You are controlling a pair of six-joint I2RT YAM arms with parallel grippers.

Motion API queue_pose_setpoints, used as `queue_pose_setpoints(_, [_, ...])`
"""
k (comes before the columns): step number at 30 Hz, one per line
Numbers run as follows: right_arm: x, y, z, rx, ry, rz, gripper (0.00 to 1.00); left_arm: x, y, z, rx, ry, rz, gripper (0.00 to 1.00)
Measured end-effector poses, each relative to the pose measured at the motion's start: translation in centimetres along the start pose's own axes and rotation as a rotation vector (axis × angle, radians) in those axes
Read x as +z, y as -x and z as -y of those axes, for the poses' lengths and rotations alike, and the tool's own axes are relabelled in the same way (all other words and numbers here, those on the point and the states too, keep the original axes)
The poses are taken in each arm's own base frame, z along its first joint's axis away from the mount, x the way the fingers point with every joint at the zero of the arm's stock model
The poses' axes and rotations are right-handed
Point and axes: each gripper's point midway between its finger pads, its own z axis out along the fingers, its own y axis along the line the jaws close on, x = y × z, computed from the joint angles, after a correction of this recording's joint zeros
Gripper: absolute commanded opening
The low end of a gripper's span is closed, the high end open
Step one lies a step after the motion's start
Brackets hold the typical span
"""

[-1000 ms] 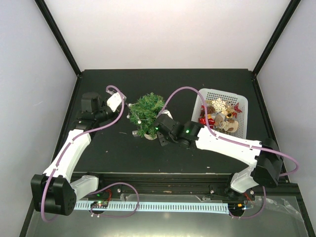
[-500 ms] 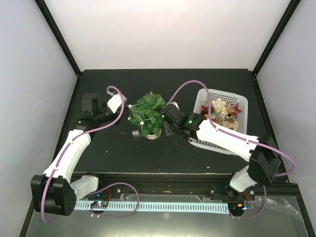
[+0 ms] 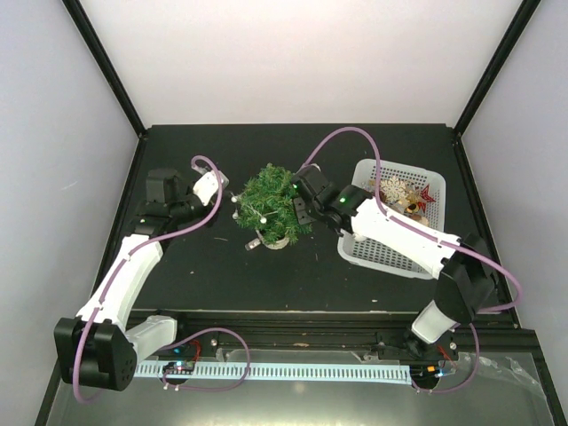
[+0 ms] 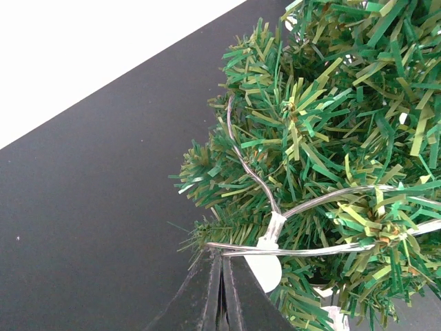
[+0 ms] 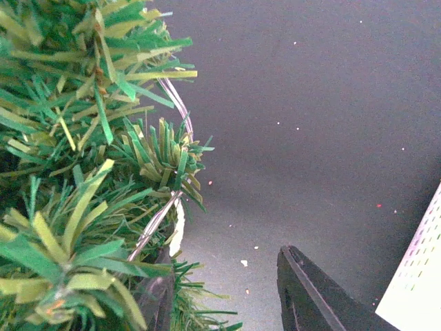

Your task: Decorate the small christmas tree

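Observation:
The small christmas tree (image 3: 272, 204) stands mid-table on its white pot (image 3: 276, 240), a clear-wired light string (image 4: 310, 249) with a white bulb (image 4: 265, 265) draped over its branches (image 4: 324, 124). My left gripper (image 3: 227, 197) is at the tree's left side. Its jaws are shut (image 4: 222, 256) with the string's wire caught at the very tips. My right gripper (image 3: 299, 202) is pressed to the tree's right side and stands open (image 5: 231, 296). Foliage (image 5: 76, 138) buries one of its fingers. The other finger (image 5: 310, 296) is free, and bare table and a few sprigs show between them.
A white mesh basket (image 3: 368, 253) with several ornaments (image 3: 399, 200) sits right of the tree, under my right forearm; its corner (image 5: 413, 276) shows in the right wrist view. A small white piece (image 3: 251, 244) lies by the pot. Black frame posts bound the table.
My right gripper swung from beside the pot up to the tree's right side. The tree shifted slightly right. The left arm barely moved.

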Motion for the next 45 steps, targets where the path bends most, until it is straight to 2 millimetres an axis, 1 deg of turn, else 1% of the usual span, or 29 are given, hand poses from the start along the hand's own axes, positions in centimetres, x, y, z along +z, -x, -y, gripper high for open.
queue_pose_setpoints(3, [-0.3, -0.1, 0.0, 0.001, 0.006, -0.005, 0.44, -0.2, 0.2, 0.0, 0.011, 0.002, 0.005, 0.04])
queue_pose_setpoints(5, [-0.9, -0.3, 0.2, 0.006, 0.013, 0.001, 0.45, -0.4, 0.7, -0.1, 0.022, 0.006, 0.012, 0.03])
queue_pose_setpoints(8, [-2.5, -0.6, 0.7, 0.015, 0.025, 0.015, 0.45, -0.8, 1.9, -0.4, 0.043, 0.026, 0.03, 0.03])
queue_pose_setpoints(12, [-5.4, 0.1, 0.9, 0.028, 0.061, 0.063, 0.46, -1.1, 2.8, -1.0, 0.061, 0.054, 0.044, 0.03])
queue_pose_setpoints(15, [-7.2, 0.3, 0.4, 0.023, 0.099, 0.089, 0.46, -1.1, 3.0, -1.1, 0.066, 0.058, 0.051, 0.04])
queue_pose_setpoints(19, [-8.4, -0.4, -1.4, -0.018, 0.143, 0.078, 0.46, -1.2, 3.4, -1.0, 0.072, 0.053, 0.062, 0.05])
queue_pose_setpoints(22, [-8.7, -1.0, -2.7, -0.047, 0.167, 0.064, 0.46, -1.2, 3.9, -1.1, 0.082, 0.051, 0.077, 0.05])
queue_pose_setpoints(26, [-8.9, -1.8, -4.8, -0.084, 0.2, 0.046, 0.5, -0.8, 3.7, -1.2, 0.082, 0.045, 0.072, 0.05])
queue_pose_setpoints(28, [-8.8, -2.4, -5.7, -0.095, 0.21, 0.031, 0.55, -0.3, 3.2, -1.4, 0.073, 0.038, 0.057, 0.05])
queue_pose_setpoints(30, [-8.3, -3.1, -6.5, -0.106, 0.212, 0.008, 0.62, 0.2, 2.7, -1.6, 0.064, 0.031, 0.042, 0.05])
queue_pose_setpoints(34, [-7.0, -4.1, -6.7, -0.093, 0.187, -0.038, 0.69, 0.8, 2.1, -1.7, 0.052, 0.023, 0.025, 0.04])
queue_pose_setpoints(37, [-6.5, -4.5, -6.7, -0.078, 0.176, -0.054, 0.72, 0.8, 2.2, -1.7, 0.053, 0.023, 0.028, 0.04])
queue_pose_setpoints(42, [-7.0, -4.0, -7.1, -0.053, 0.182, -0.042, 0.77, 0.8, 2.3, -1.8, 0.055, 0.023, 0.032, 0.04])
queue_pose_setpoints(45, [-7.5, -3.6, -7.6, -0.036, 0.194, -0.027, 0.84, 0.8, 2.3, -1.8, 0.054, 0.024, 0.033, 0.04])
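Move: The tree's middle stands about 8 cm to the right hand's left, level with it fore and aft, and some 6 cm below. The light string's near run lies roughly 7 cm left of that hand, 3 cm nearer the base and 4 cm lower; the basket's middle is some 24 cm to its right, 6 cm farther out and 14 cm down. From the left hand, the tree's middle is about 10 cm to the right, level fore and aft, 10 cm below. Draw the right gripper back about 10 cm around the tree's right side to its near side, first rising some 6 cm, then swinging left and sinking part of the way, turning about 10 degrees counter-clockwise; spread the fingers well wider at the near branches. Keep the left fingers shut on the light string, lifting about 4 cm before easing forward and halfway down. ##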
